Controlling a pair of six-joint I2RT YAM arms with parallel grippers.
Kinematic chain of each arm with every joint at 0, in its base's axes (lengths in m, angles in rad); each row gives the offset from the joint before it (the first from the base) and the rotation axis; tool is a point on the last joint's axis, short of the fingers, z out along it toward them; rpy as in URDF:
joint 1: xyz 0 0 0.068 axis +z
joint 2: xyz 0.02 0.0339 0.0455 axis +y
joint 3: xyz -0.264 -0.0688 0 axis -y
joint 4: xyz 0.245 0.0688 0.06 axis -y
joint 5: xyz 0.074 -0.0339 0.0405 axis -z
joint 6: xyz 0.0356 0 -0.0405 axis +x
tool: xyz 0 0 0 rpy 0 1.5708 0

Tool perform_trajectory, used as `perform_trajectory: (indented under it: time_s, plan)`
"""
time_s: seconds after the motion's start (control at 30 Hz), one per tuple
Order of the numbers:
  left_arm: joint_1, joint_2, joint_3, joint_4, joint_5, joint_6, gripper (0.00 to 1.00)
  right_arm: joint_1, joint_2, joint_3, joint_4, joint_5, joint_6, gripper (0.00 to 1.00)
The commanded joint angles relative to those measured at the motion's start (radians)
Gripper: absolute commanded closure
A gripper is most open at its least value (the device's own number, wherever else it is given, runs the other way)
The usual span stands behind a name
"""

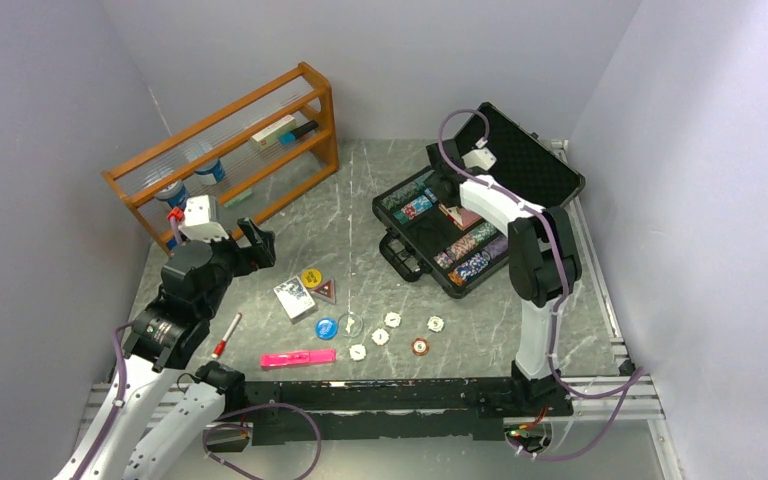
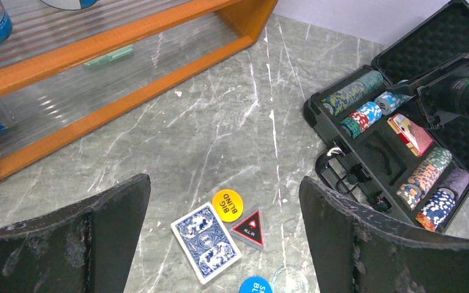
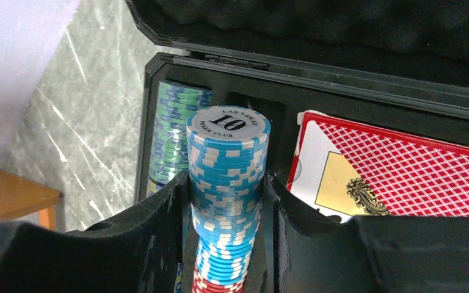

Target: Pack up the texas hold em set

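Observation:
The black case (image 1: 525, 155) lies open at the back right, with chip rows and a red card deck (image 3: 397, 168) in its foam slots. My right gripper (image 3: 226, 183) reaches into the case and is shut on a blue chip stack (image 3: 227, 146). Green chips (image 3: 177, 128) fill the slot beside it. My left gripper (image 2: 225, 183) hangs open above the table. Below it lie a blue-backed deck (image 2: 206, 242), a yellow button (image 2: 227, 205), a triangular marker (image 2: 248, 227) and a blue button (image 2: 255, 285). Several white discs (image 1: 380, 337) lie nearer the front.
An orange wooden rack (image 1: 225, 150) stands at the back left with cans and small items on its shelves. A pink marker (image 1: 298, 358) and a red-tipped pen (image 1: 226, 336) lie near the front edge. A reddish chip (image 1: 419, 347) rests by the discs.

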Motion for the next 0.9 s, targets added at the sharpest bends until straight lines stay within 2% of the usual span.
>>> perform_trajectory:
  time_s: [0.0, 0.27, 0.4, 0.63, 0.77, 0.87]
  plan:
    - [0.003, -0.003, 0.017, 0.005, 0.001, -0.012, 0.03, -0.004, 0.014, 0.084, -0.014, 0.046, -0.004, 0.71]
    - [0.003, -0.016, 0.008, -0.008, -0.006, -0.017, 0.03, -0.004, 0.047, 0.119, -0.083, -0.011, 0.025, 0.69]
    - [0.003, -0.022, 0.013, -0.017, -0.013, -0.016, 0.03, -0.003, 0.047, 0.129, -0.1, -0.057, 0.048, 0.57]
    - [0.002, -0.031, 0.013, -0.025, -0.02, -0.019, 0.03, -0.011, 0.01, 0.143, -0.119, -0.052, 0.036, 0.28]
    - [0.003, -0.033, 0.009, -0.024, -0.023, -0.018, 0.03, -0.02, -0.028, 0.13, -0.109, -0.026, 0.002, 0.26]
    - [0.003, -0.031, 0.008, -0.022, -0.027, -0.019, 0.03, -0.025, -0.056, 0.11, -0.07, 0.002, -0.063, 0.32]
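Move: The empty rear end of the slot, where the held blue chip stack belongs, is about 2 cm below the right hand, 1 cm ahead and 1 cm right. The red-and-blue stack fills the slot's near part, some 5 cm back and 5 cm left of that end; the green stack is about 2 cm ahead and 3 cm left of it, the red card box roughly 8 cm right and 4 cm back. From the left hand the slot end is about 26 cm ahead, 32 cm right and well below. Keep the right fingers' grip on the blue stack and lower it about 1.5 cm into the rear of the slot, behind the red-and-blue stack, tipping the fingers some 5 degrees further down. Pause there, then open the fingers clearly wider to let go, and lift the hand about 2 cm, straight up off the chips. ##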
